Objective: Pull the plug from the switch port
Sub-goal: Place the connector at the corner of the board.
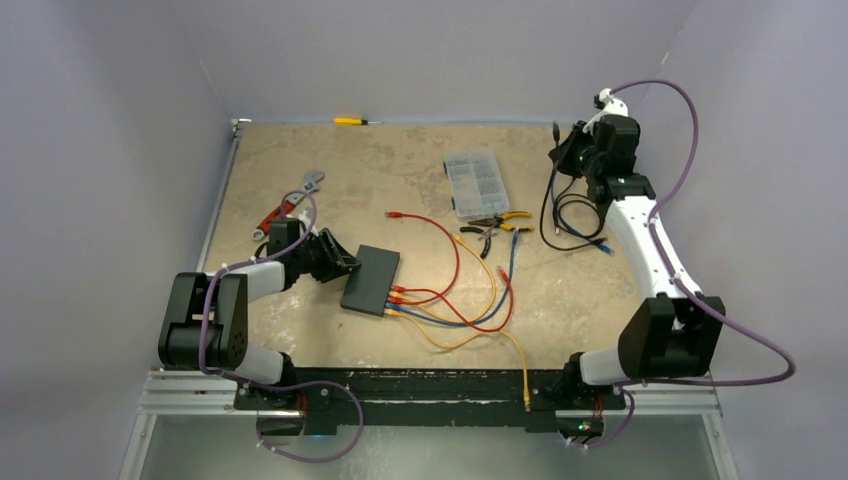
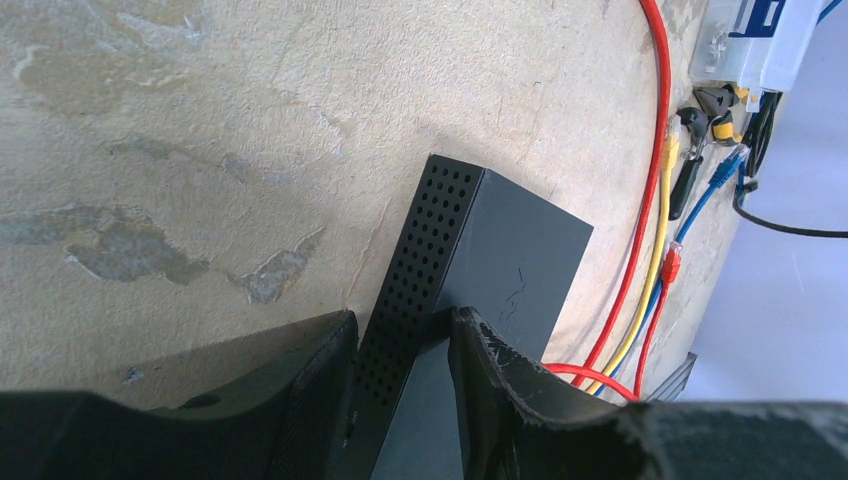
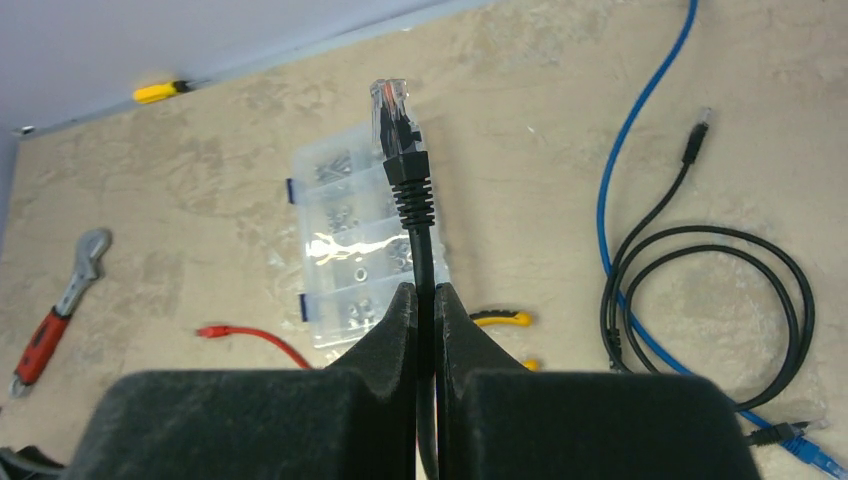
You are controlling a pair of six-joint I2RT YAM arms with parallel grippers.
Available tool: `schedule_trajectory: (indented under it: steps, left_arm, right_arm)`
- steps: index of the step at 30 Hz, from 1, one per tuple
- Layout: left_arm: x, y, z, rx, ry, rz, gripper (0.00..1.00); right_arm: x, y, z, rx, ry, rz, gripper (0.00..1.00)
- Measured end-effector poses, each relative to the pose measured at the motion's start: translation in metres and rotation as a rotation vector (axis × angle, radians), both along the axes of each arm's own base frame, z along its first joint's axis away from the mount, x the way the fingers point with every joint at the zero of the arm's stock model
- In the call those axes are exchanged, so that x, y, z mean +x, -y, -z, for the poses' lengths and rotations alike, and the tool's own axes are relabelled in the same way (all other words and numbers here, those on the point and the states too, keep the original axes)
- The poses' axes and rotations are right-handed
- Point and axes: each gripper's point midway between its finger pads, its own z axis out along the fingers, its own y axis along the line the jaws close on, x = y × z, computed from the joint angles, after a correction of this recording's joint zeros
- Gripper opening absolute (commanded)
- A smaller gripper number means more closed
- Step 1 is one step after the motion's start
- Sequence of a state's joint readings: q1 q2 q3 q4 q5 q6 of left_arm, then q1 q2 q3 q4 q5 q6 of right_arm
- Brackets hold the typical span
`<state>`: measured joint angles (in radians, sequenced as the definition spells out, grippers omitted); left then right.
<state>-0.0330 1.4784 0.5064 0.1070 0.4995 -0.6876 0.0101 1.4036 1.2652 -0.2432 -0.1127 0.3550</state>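
Note:
The matte-black switch point(image 1: 370, 280) lies flat left of the table's middle. My left gripper point(image 1: 340, 262) is shut on its left edge, one finger point(image 2: 300, 390) against the perforated side point(image 2: 415, 265) and the other on the top face. Red, yellow and blue cables point(image 1: 402, 298) still sit in its ports on the near-right edge. My right gripper point(image 1: 572, 152) hangs high at the far right, shut on a black cable point(image 3: 424, 250). That cable's clear-tipped plug point(image 3: 396, 112) stands free above the fingers, away from the switch.
A clear organiser box point(image 1: 476, 184) and yellow-handled pliers point(image 1: 497, 224) lie beyond the switch. A coil of black cable point(image 1: 572, 215) and a blue cable point(image 3: 640, 150) lie at the right. A red-handled wrench point(image 1: 290, 205) lies at the left, a yellow screwdriver point(image 1: 352, 120) by the back wall.

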Motion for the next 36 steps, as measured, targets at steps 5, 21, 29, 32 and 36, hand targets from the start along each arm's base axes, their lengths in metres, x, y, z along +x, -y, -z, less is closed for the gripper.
schedule_trajectory:
  steps: [5,21,29,32,36]
  left_arm:
    - [0.001,0.0,0.0,-0.002,0.003,0.002,0.41]
    - [0.003,0.003,0.0,-0.014,0.014,0.011,0.41]
    - [0.004,0.004,0.0,-0.02,0.018,0.017,0.41]
    - [0.004,0.004,0.0,-0.02,0.019,0.017,0.41]
    - [0.004,0.004,0.0,-0.02,0.019,0.017,0.41]
  right_arm:
    - [0.008,0.01,0.018,-0.003,-0.043,0.037,0.0]
    - [0.065,0.031,0.084,0.047,-0.169,0.083,0.0]
    - [0.1,0.051,0.106,0.073,-0.196,0.105,0.0]
    - [0.11,0.059,0.122,0.084,-0.221,0.116,0.0]
    - [0.117,0.068,0.144,0.1,-0.259,0.128,0.06]
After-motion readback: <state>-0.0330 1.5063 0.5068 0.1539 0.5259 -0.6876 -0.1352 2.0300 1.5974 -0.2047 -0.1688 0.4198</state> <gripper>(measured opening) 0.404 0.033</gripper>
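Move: The drop spot for the held black connector, in the board's far right region, is roughly 14 cm ahead of the right gripper, 10 cm to its right and 26 cm below. At that same depth, the loose black plug lies about 11 cm ahead and 12 cm right, the cable coil level and 10 cm right, and the parts box 8 cm ahead and 15 cm left. From the left gripper, the spot is about 28 cm ahead and 58 cm right, 2 cm lower. Lower the right gripper some 14 cm while reaching about 12 cm forward and 7 cm to the right, carrying the black connector down towards the open board near the loose black plug. Let the fingers tip down about 15 degrees as you go, and keep them shut on the cable just behind the connector. ##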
